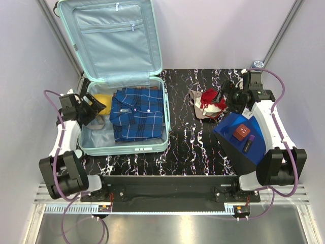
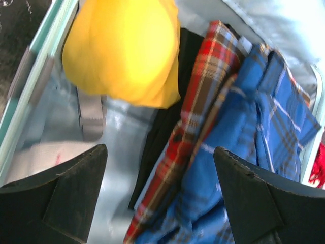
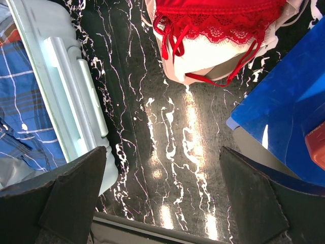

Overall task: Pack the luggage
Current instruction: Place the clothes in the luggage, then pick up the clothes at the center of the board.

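The luggage [image 1: 127, 148], a mint-green suitcase, lies open at the left of the table with its lid [image 1: 117, 35] standing up. Inside it are a folded blue plaid shirt [image 1: 138, 114] and a yellow garment [image 1: 102, 103]. My left gripper [image 1: 94, 110] hovers open over the suitcase's left half, holding nothing. The left wrist view shows the yellow garment [image 2: 124, 51], a red plaid cloth [image 2: 203, 91], the blue shirt [image 2: 269, 122] and bare lining [image 2: 117, 127] beneath the left gripper [image 2: 160, 178]. My right gripper [image 1: 231, 98] stands open beside red and white underwear [image 1: 209, 101].
A flat blue box [image 1: 238, 145] lies at the right with a small reddish-brown case [image 1: 242, 132] and a purple item [image 1: 249, 145] on it. In the right wrist view, black marbled table [image 3: 172, 127] lies between the suitcase wall [image 3: 66, 91] and the blue box [image 3: 289, 101].
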Robot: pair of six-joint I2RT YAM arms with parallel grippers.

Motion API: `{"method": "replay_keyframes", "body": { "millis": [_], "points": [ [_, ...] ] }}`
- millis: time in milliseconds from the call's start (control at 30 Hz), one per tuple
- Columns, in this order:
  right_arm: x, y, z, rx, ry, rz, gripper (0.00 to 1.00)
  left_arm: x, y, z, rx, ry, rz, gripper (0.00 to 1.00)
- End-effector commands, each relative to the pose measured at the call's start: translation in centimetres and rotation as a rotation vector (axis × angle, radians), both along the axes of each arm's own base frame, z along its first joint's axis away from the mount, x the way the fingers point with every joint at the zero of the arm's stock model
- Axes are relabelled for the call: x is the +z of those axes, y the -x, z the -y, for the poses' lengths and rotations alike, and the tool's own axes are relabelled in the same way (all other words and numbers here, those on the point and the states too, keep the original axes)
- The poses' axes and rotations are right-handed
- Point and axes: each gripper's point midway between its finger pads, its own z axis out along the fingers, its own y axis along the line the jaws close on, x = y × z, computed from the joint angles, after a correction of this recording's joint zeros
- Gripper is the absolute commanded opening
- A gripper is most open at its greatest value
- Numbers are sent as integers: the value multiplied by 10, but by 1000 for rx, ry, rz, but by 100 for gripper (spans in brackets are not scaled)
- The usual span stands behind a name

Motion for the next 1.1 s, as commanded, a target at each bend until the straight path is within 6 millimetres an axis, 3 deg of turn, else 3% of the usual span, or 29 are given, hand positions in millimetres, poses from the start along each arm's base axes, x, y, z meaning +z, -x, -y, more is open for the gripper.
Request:
{"method": "replay_keyframes", "body": {
  "millis": [0,200,333,467,733,1067],
  "points": [
    [12,-13,-4,36,-11,53,98,29,12,-2,-31,-88,57,91],
    [-8,-21,4,10,31,11,96,71,8,5,-86,-167,156,91],
    [-28,-34,11,-21,66,-30,95,87,0,31,-151,-209,191,91],
    [-35,-57,22,-54,117,-15,94,101,-11,58,-198,-249,220,91],
    [-60,-112,27,-28,184,-2,95,92,-26,102,-304,-238,214,90],
    [-103,-149,18,12,291,-43,96,93,-33,131,-366,-240,226,90]
  ]
}}
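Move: The red-and-white clothes pile lies about 16 cm ahead of the right hand, 2 cm to its left and 18 cm below; the red box stands 2 cm ahead, 15 cm right and 17 cm below. From the left hand the pile is some 57 cm right, 8 cm ahead, 12 cm down; the yellow cap lies 9 cm ahead, straight on, the plaid shirt 20 cm right, 3 cm ahead, both about 7 cm lower. Right hand, open, reaches 13 cm forward and 11 down towards the pile; open left swings 12 cm right, rising. ##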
